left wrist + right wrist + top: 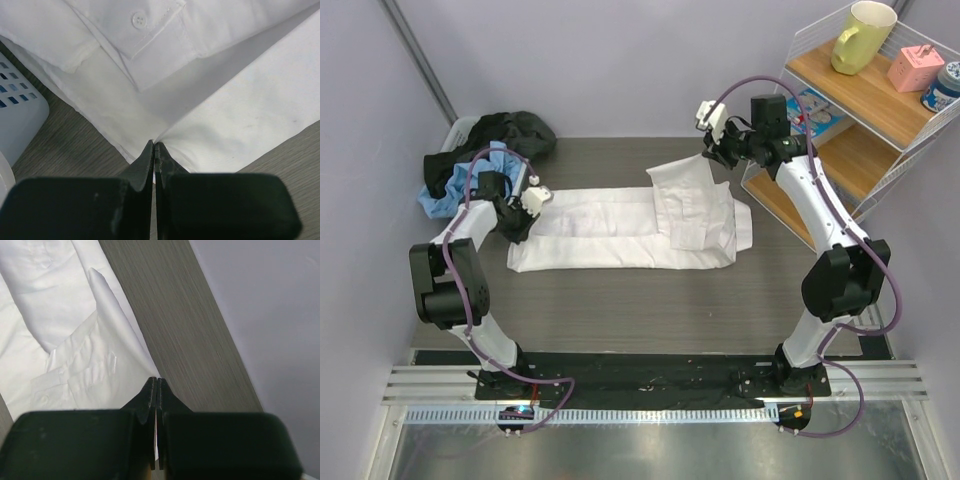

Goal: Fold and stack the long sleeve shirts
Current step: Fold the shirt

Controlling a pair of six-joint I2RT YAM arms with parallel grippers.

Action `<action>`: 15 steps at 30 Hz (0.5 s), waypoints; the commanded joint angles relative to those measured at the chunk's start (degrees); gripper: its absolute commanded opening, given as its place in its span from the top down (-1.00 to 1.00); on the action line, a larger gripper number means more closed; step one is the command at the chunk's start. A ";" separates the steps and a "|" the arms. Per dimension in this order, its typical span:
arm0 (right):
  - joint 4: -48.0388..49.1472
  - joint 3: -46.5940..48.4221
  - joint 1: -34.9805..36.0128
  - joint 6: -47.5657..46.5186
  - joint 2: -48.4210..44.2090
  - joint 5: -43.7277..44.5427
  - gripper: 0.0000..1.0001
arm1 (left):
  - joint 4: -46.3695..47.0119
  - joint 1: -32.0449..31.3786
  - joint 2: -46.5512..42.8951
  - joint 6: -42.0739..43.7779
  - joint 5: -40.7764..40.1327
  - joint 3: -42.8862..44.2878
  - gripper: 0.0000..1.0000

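Observation:
A white long sleeve shirt [610, 228] lies folded into a long strip across the middle of the table. My left gripper [527, 203] is shut on its left end, and the left wrist view shows the cloth [225, 100] pinched at the fingertips [156, 145], with a buttoned cuff just beyond. My right gripper [713, 150] is shut on the shirt's far right corner and holds that flap [682, 185] raised above the rest. In the right wrist view the white cloth [75, 340] runs into the closed jaws [157, 380].
A white basket [455, 135] at the back left holds a heap of dark and blue clothes [485, 150]; its wall [20, 125] shows beside the left gripper. A wire-and-wood shelf [860, 150] with a yellow mug [862, 35] stands close behind the right arm.

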 commanded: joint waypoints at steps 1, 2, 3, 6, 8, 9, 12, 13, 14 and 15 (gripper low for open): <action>6.90 -1.13 0.05 -1.71 0.42 -1.39 0.98 | 2.96 0.23 0.16 -0.78 -0.91 -0.14 1.00; 7.08 -1.04 0.14 -1.80 1.30 -1.57 0.98 | 3.05 0.23 0.16 -0.86 -0.91 -0.14 1.00; 7.43 -0.96 -0.03 -1.88 1.74 -1.57 0.98 | 2.97 0.23 0.33 -0.95 -0.99 -0.05 1.00; 8.65 -1.83 0.05 -2.15 3.15 -0.96 0.98 | 3.49 0.23 0.51 -1.48 -1.17 0.12 1.00; 9.97 -2.79 0.05 -2.15 3.68 -0.52 0.98 | 3.93 0.23 0.42 -1.57 -1.43 0.04 1.00; 11.98 -4.28 -0.03 -2.15 3.77 -0.26 0.98 | 3.93 0.23 0.51 -1.65 -1.61 -0.05 1.00; 17.09 -7.19 0.05 -1.10 4.12 0.36 0.98 | 4.72 0.23 0.77 -1.57 -2.31 -0.23 1.00; 18.40 -7.72 0.14 -0.74 4.21 0.62 0.98 | 5.07 0.14 0.86 -1.65 -2.75 -0.31 1.00; 21.12 -8.77 -0.03 0.04 4.29 0.89 0.98 | 5.77 0.23 0.86 -1.83 -3.19 -0.57 1.00; 22.62 -9.39 0.14 0.66 4.64 1.24 0.98 | 5.95 0.23 0.77 -1.83 -3.28 -0.66 1.00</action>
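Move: My right hand holds the raised sleeve over the shirt's right part. The spot on the shirt's far edge where it goes down lies about 4 cm ahead of this hand, level with it sideways, and roughly 24 cm below. The middle of the folded shirt is some 18 cm to the left and 5 cm back; the lower shelf board is about 20 cm right and 3 cm ahead. From my left hand, that spot is around 45 cm right and 12 cm ahead. I lower the sleeve towards the shirt's far edge with my right hand, sinking about 6 cm, faster as I go, while reaching some 3 cm forward, with the wrist's slant unchanged and the fingers still shut on the cloth. My left hand stays low at the shirt's left end, still shut on its fold, and eases about 1 cm forward and left. ##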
